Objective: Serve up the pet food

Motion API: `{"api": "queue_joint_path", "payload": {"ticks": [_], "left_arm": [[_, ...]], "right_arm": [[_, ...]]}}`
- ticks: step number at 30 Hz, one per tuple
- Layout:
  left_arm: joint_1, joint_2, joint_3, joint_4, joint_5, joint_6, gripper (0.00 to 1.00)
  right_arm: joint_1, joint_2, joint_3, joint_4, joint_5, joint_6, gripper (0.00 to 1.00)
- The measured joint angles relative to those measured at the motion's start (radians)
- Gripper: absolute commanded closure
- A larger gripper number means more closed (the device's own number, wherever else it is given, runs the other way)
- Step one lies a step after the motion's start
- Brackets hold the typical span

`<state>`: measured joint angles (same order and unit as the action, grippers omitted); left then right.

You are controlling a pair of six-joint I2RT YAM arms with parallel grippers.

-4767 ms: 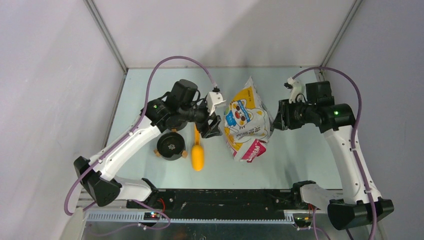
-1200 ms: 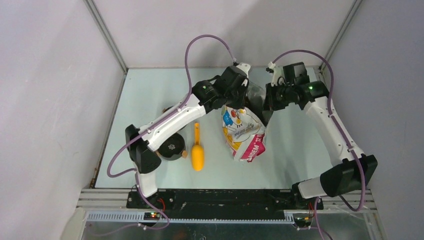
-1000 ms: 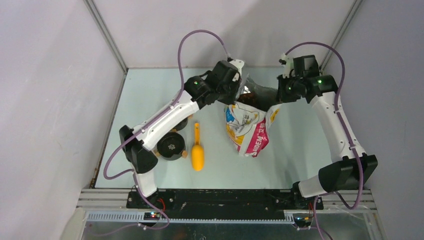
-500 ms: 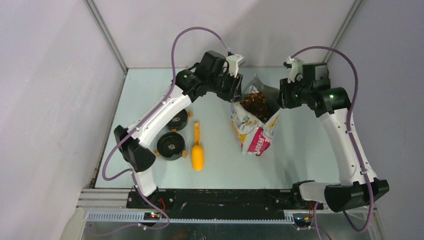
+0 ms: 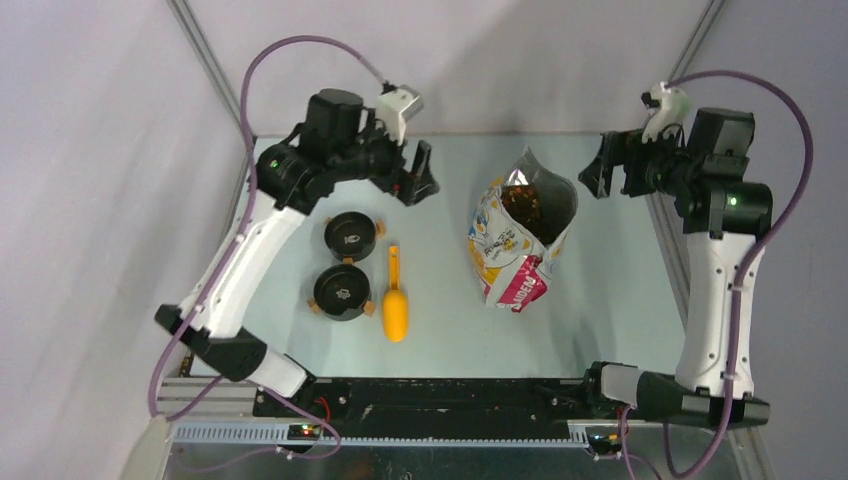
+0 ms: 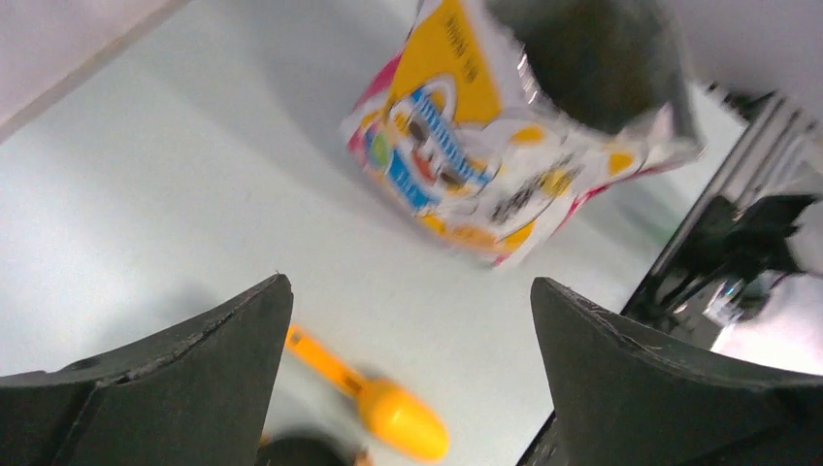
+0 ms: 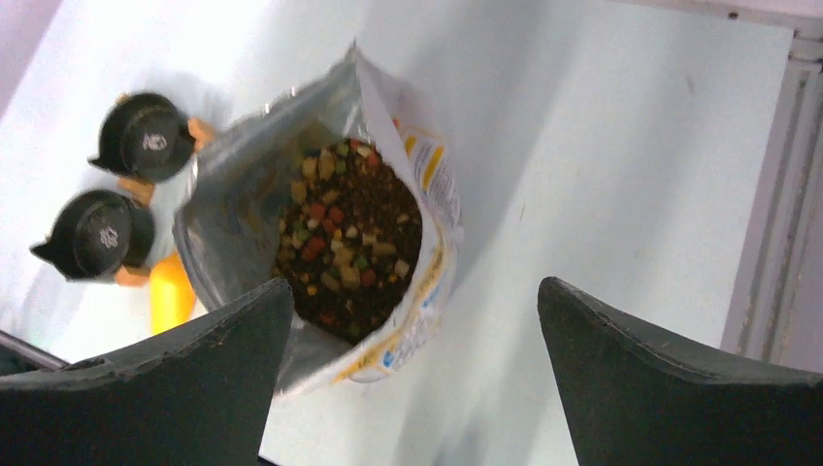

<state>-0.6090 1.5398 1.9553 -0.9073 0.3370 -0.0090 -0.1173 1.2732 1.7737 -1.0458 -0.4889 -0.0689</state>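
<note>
The pet food (image 5: 527, 203) is a heap of brown and tan kibble with some coloured pellets inside the open printed bag (image 5: 505, 258), which stands at mid-table. The right wrist view looks down on the food (image 7: 349, 238) in the bag (image 7: 434, 189). My left gripper (image 5: 418, 182) is open and empty, raised left of the bag, above the bowls. My right gripper (image 5: 608, 170) is open and empty, raised to the right of the bag. The left wrist view shows its open gripper (image 6: 408, 280) with the bag (image 6: 476, 165) beyond. The right wrist view shows its open gripper (image 7: 415, 282).
An orange scoop (image 5: 396, 300) lies left of the bag, handle pointing away. Two black bowls (image 5: 351, 236) (image 5: 341, 291) sit left of the scoop. The scoop (image 6: 393, 419) shows blurred in the left wrist view. The table's right rail (image 7: 786, 194) runs past the bag.
Both grippers held the bag's mouth and pulled it open, then let go. The left arm has swung back left, the right arm back right. The bag now stands open by itself.
</note>
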Motion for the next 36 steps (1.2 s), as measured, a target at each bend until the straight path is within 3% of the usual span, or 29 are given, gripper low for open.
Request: {"api": "queue_joint_path", "payload": {"ticks": [7, 13, 23, 30, 36], "left_arm": [[0.019, -0.095, -0.271, -0.205, -0.072, 0.154, 0.00], [0.017, -0.068, -0.637, -0.190, -0.129, 0.148, 0.00], [-0.039, -0.211, -0.807, -0.008, -0.343, 0.151, 0.00], [-0.058, -0.149, -0.815, 0.078, -0.386, 0.160, 0.00], [-0.051, -0.117, -0.853, 0.261, -0.442, -0.001, 0.00]], "right_arm": [[-0.008, -0.245, -0.348, -0.049, 0.050, -0.155, 0.00], [-0.028, -0.414, -0.564, -0.070, 0.048, -0.262, 0.00], [-0.087, -0.577, -0.647, -0.083, 0.018, -0.285, 0.00], [-0.091, -0.588, -0.666, -0.083, 0.043, -0.323, 0.01], [-0.092, -0.665, -0.663, -0.025, 0.041, -0.273, 0.00]]}}
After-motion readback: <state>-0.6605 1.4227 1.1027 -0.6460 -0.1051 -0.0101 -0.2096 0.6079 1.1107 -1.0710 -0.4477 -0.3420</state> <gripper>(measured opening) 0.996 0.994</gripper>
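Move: The orange scoop lies about 11 cm to the left of my left hand, nearly level with it front to back, and some 36 cm below, its handle pointing outward. The near black bowl is about 10 cm left of the scoop, and the far bowl stands some 20 cm left of my hand and 10 cm ahead. The open pet food bag is roughly 12 cm right and 4 cm ahead. From my right hand, the scoop is about 29 cm left and 2 cm back. I drop my wide-open left hand about 25 cm towards the scoop's handle, swinging left and back as it sinks, then easing forward again just above the table things while the fingers tilt some 30 degrees, to point more steeply down. My right hand, empty and open, withdraws about 13 cm towards its base and sinks some 11 cm. ##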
